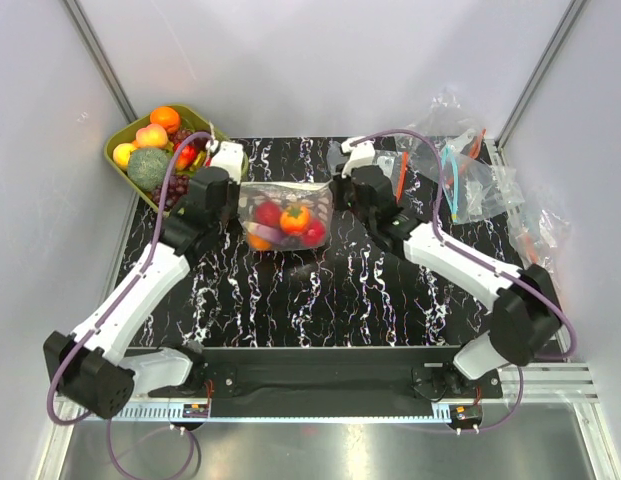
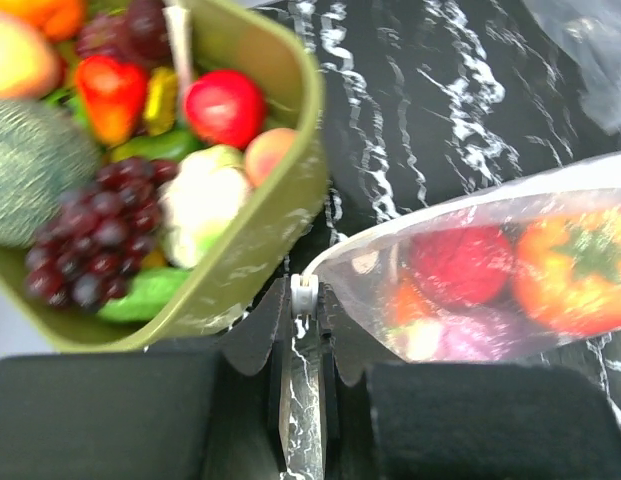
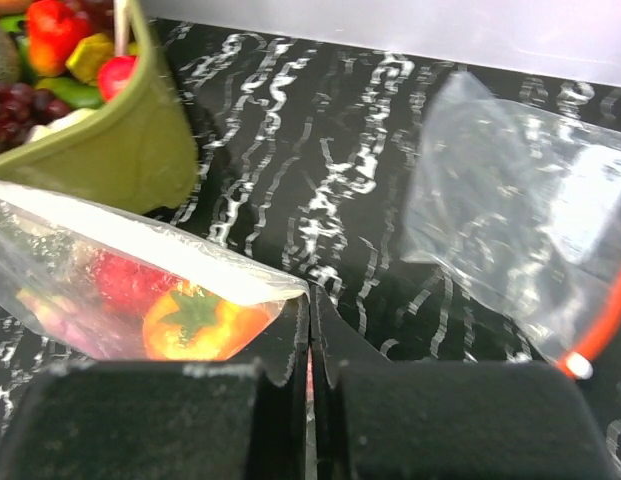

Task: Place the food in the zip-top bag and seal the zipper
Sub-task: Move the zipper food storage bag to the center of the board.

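The zip-top bag (image 1: 290, 198) stands upright at the table's middle back, stretched between both grippers. It holds an orange fruit (image 1: 295, 218), a red piece (image 1: 313, 233) and a purple piece. My left gripper (image 1: 240, 196) is shut on the white slider of the zipper (image 2: 304, 293) at the bag's left corner. My right gripper (image 1: 336, 190) is shut on the bag's right corner (image 3: 290, 292). In the right wrist view the orange fruit (image 3: 200, 325) shows through the plastic. More food lies in the olive-green tub (image 1: 205, 115).
The tub's wall (image 2: 260, 230) stands close to the left gripper and the bag's left end, and also shows in the right wrist view (image 3: 120, 150). Several clear bags with blue and orange strips (image 1: 460, 180) lie at the back right; one (image 3: 530, 220) is near the right gripper.
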Robot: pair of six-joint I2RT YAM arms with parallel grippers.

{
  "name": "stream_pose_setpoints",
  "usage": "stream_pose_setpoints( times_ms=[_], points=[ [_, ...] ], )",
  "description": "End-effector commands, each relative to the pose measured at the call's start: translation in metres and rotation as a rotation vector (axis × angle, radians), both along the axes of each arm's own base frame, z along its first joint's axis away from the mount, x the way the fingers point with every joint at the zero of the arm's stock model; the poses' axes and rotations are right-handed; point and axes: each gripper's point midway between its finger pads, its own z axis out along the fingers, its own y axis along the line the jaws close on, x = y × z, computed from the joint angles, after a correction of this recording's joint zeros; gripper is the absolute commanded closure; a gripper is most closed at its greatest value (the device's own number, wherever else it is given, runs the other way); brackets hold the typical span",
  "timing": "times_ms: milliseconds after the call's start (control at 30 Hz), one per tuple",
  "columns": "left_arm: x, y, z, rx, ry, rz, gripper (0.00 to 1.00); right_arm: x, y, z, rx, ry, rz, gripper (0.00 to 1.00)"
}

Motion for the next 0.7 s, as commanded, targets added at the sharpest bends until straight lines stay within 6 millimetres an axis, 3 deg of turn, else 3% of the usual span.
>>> stream_pose_setpoints(
  times_ms=[0,33,133,167,200,233,300,333,367,533,567,600,667],
  points=[
    [-0.007,0.028,0.029,-0.083,-0.142,0.167,0.99,0.017,0.027,0.035,0.09,-0.073,0.072,1.0],
    [-0.011,0.035,0.032,-0.086,-0.161,0.188,0.99,0.02,0.034,0.043,0.115,-0.081,0.091,1.0],
    [-0.013,0.054,0.03,-0.066,-0.181,0.259,0.98,0.028,0.051,0.035,0.124,-0.057,0.124,1.0],
    [-0.013,0.062,0.03,-0.061,-0.181,0.284,0.83,0.03,0.056,0.044,0.14,-0.066,0.139,0.96],
    [-0.013,0.064,0.028,-0.059,-0.174,0.288,0.65,0.033,0.059,0.037,0.135,-0.046,0.137,0.86],
    [-0.014,0.065,0.027,-0.053,-0.168,0.279,0.48,0.034,0.062,0.044,0.142,-0.053,0.143,0.62],
    [-0.014,0.066,0.029,-0.048,-0.171,0.267,0.17,0.034,0.062,0.046,0.145,-0.053,0.148,0.39],
    [-0.017,0.066,0.033,-0.053,-0.185,0.262,0.11,0.032,0.061,0.049,0.146,-0.056,0.148,0.27],
    [-0.019,0.067,0.036,-0.056,-0.192,0.257,0.02,0.031,0.06,0.053,0.146,-0.061,0.148,0.24],
    [-0.044,0.07,0.065,-0.157,-0.245,0.258,0.01,0.007,0.035,0.073,0.141,-0.068,0.128,0.18],
    [-0.051,0.059,0.066,-0.226,-0.222,0.216,0.01,0.002,0.029,0.072,0.135,-0.052,0.119,0.14],
    [-0.056,0.053,0.067,-0.265,-0.209,0.187,0.01,-0.007,0.021,0.089,0.165,-0.074,0.107,0.12],
    [-0.071,0.037,0.072,-0.358,-0.182,0.111,0.01,-0.019,0.005,0.075,0.169,0.001,0.056,0.09]
  ],
)
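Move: Both hands still pinch the filled food bag by its zipper corners. The board spot it is taken to lies about 6 cm right of the left hand, 4 cm back and 12 cm below, with the basket some 16 cm left of that hand, 5 cm farther out and 8 cm lower. From the right hand the spot is about 16 cm left, 4 cm back and 12 cm below; an empty bag lies 10 cm right, 4 cm ahead, 14 cm below. Both hands swing the bag about 6 cm left, open and release, then rise some 4 cm, drawing back. ##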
